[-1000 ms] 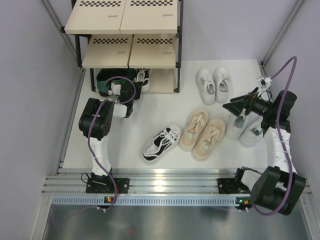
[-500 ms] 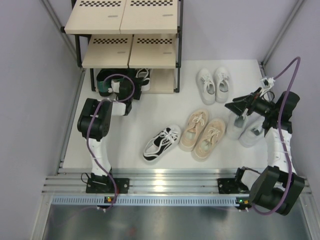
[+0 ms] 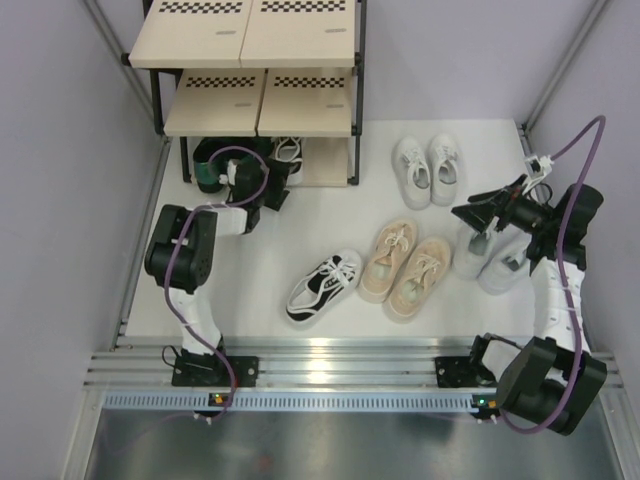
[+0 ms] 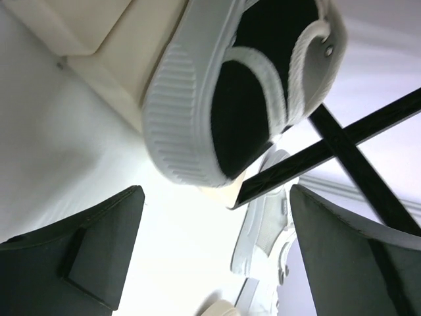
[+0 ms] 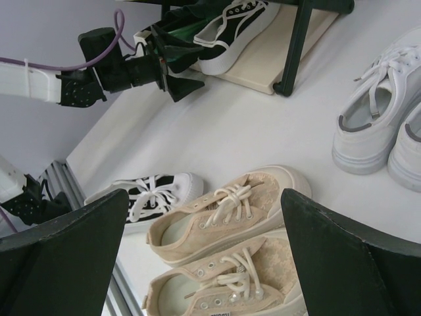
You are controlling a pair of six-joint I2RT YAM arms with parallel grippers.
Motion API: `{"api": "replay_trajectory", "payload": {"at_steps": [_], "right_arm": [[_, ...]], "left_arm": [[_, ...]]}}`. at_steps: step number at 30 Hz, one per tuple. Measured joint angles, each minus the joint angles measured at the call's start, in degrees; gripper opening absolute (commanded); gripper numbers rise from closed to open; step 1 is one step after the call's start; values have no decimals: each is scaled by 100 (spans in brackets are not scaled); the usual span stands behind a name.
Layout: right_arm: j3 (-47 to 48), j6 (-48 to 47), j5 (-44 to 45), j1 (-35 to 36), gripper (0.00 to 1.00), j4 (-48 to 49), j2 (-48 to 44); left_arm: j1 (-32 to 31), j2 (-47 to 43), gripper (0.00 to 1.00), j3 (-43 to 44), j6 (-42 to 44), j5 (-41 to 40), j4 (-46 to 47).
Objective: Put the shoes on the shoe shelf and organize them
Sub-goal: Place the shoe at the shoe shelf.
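The shoe shelf (image 3: 256, 105) stands at the back left. Its bottom board (image 4: 99, 46) carries dark green shoes (image 3: 207, 158) and one black-and-white sneaker (image 3: 285, 153), whose heel (image 4: 217, 99) fills the left wrist view. My left gripper (image 3: 272, 187) is open just in front of that heel, holding nothing (image 4: 217, 253). The other black-and-white sneaker (image 3: 322, 286) lies on the floor beside the beige pair (image 3: 405, 268). My right gripper (image 3: 468, 222) hangs open and holds nothing above the larger pale grey sneakers (image 3: 487, 262), looking down at the beige pair (image 5: 230, 214).
Small white sneakers (image 3: 428, 168) sit right of the shelf's black leg (image 3: 353, 150). Grey walls close in both sides, and an aluminium rail (image 3: 330, 365) runs along the near edge.
My left gripper's jaws have opened wide and let go of the black-and-white sneaker, which now rests on the bottom board. The left elbow swung outward. The right arm barely moved.
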Motion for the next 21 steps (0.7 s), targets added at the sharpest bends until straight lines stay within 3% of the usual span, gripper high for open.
{"api": "replay_trajectory", "payload": {"at_steps": [11, 17, 21], "right_arm": [[2, -330, 24, -26, 99, -278, -48], [61, -859, 20, 55, 99, -817, -105], [457, -1829, 170, 518, 99, -1818, 28]], "left_arm": [[131, -935, 98, -597, 726, 208, -732], [160, -2573, 98, -1071, 2061, 221, -1722], [157, -3980, 97, -1639, 3008, 339, -2496]]}}
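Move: The loose black-and-white shoe on the table lies about 25 cm back and 14 cm right of the left hand, 6 cm lower. Just ahead of that hand stands the shelved black-and-white shoe, its middle some 9 cm out and 3 cm right at about hand height; the green shoes are 8 cm ahead and 14 cm left. From the right hand, the loose shoe is roughly 38 cm left, 2 cm back and 22 cm below. The open left hand backs about 14 cm off the shelved shoe, later rising 7 cm as it rolls. ##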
